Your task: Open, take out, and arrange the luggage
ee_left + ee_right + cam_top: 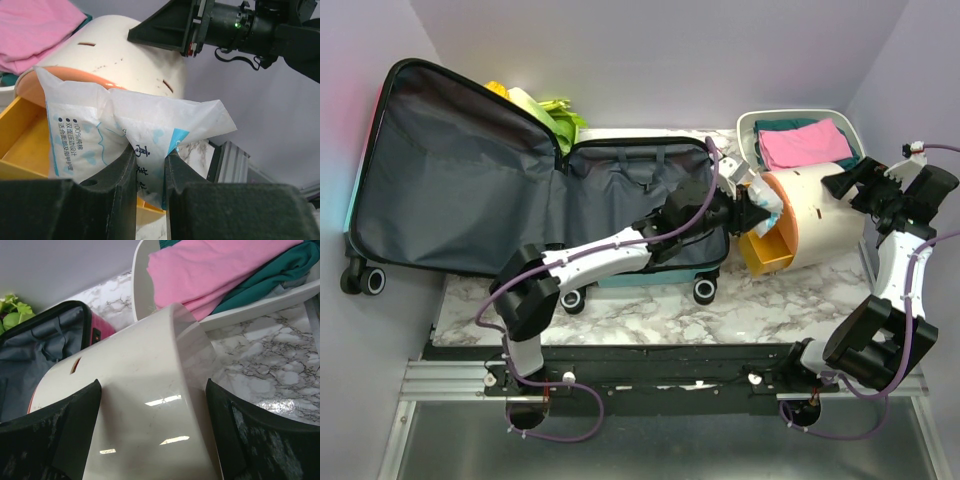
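The luggage (470, 180) lies wide open at the left and middle of the table, its dark grey lining (45, 340) showing. My left gripper (752, 212) reaches past its right end and is shut on a white plastic packet (125, 125) with blue print. The packet (767, 205) hangs at the mouth of a white round container (820, 215), above its yellow drawer (767, 250). The wide-set fingers of my right gripper (152, 405) are open at the far end (855, 188) of that container (140, 370), not gripping it.
A white tray (750, 125) at the back right holds folded pink cloth (805, 143) and teal cloth. Green and yellow items (555, 115) sit behind the suitcase lid. The right arm's camera and cable hang above the container (125, 45).
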Controlling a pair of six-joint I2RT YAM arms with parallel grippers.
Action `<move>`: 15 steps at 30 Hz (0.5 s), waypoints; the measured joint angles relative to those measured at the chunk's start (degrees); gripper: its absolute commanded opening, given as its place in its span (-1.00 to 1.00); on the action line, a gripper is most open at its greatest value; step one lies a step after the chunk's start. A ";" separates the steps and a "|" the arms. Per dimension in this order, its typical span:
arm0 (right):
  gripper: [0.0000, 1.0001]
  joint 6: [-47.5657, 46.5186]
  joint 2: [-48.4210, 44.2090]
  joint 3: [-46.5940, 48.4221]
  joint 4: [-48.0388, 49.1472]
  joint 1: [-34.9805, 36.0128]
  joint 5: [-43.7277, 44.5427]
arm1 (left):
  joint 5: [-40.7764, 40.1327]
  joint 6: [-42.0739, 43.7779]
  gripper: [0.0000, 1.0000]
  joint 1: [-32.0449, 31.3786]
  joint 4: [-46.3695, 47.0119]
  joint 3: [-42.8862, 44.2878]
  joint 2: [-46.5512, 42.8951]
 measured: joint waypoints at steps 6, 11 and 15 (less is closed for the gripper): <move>0.82 0.00 0.00 0.00 0.02 0.00 0.02 | -1.25 -2.67 -0.93 -0.15 5.81 1.73 5.01; 0.82 0.00 0.00 0.00 0.02 0.00 0.02 | -2.16 -4.92 -0.74 0.13 10.36 0.15 7.52; 0.82 0.00 0.00 0.00 0.02 0.00 0.02 | -1.92 -5.53 -0.58 0.09 14.71 -1.09 9.60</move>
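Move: The left hand holds the white packet high over the drum's open yellow drawer, whose middle is about 7 cm ahead, 5 cm to the right and 14 cm below. The drum lies some 15 cm to the right and 7 cm ahead; the basin with the pink cloth is about 13 cm right and 28 cm ahead. The open suitcase's near-side shell is about 22 cm left, 16 cm ahead. From the right hand, the drawer is about 19 cm left, 4 cm back and 9 cm below. Rightward and slightly forward at first, then mostly down, the left hand eases about 5 cm in all towards the open yellow drawer. It keeps the white packet pinched between its fingers, the wrist barely tilting. The right hand stays put, wide open around the drum's far end, a finger still against its top. ##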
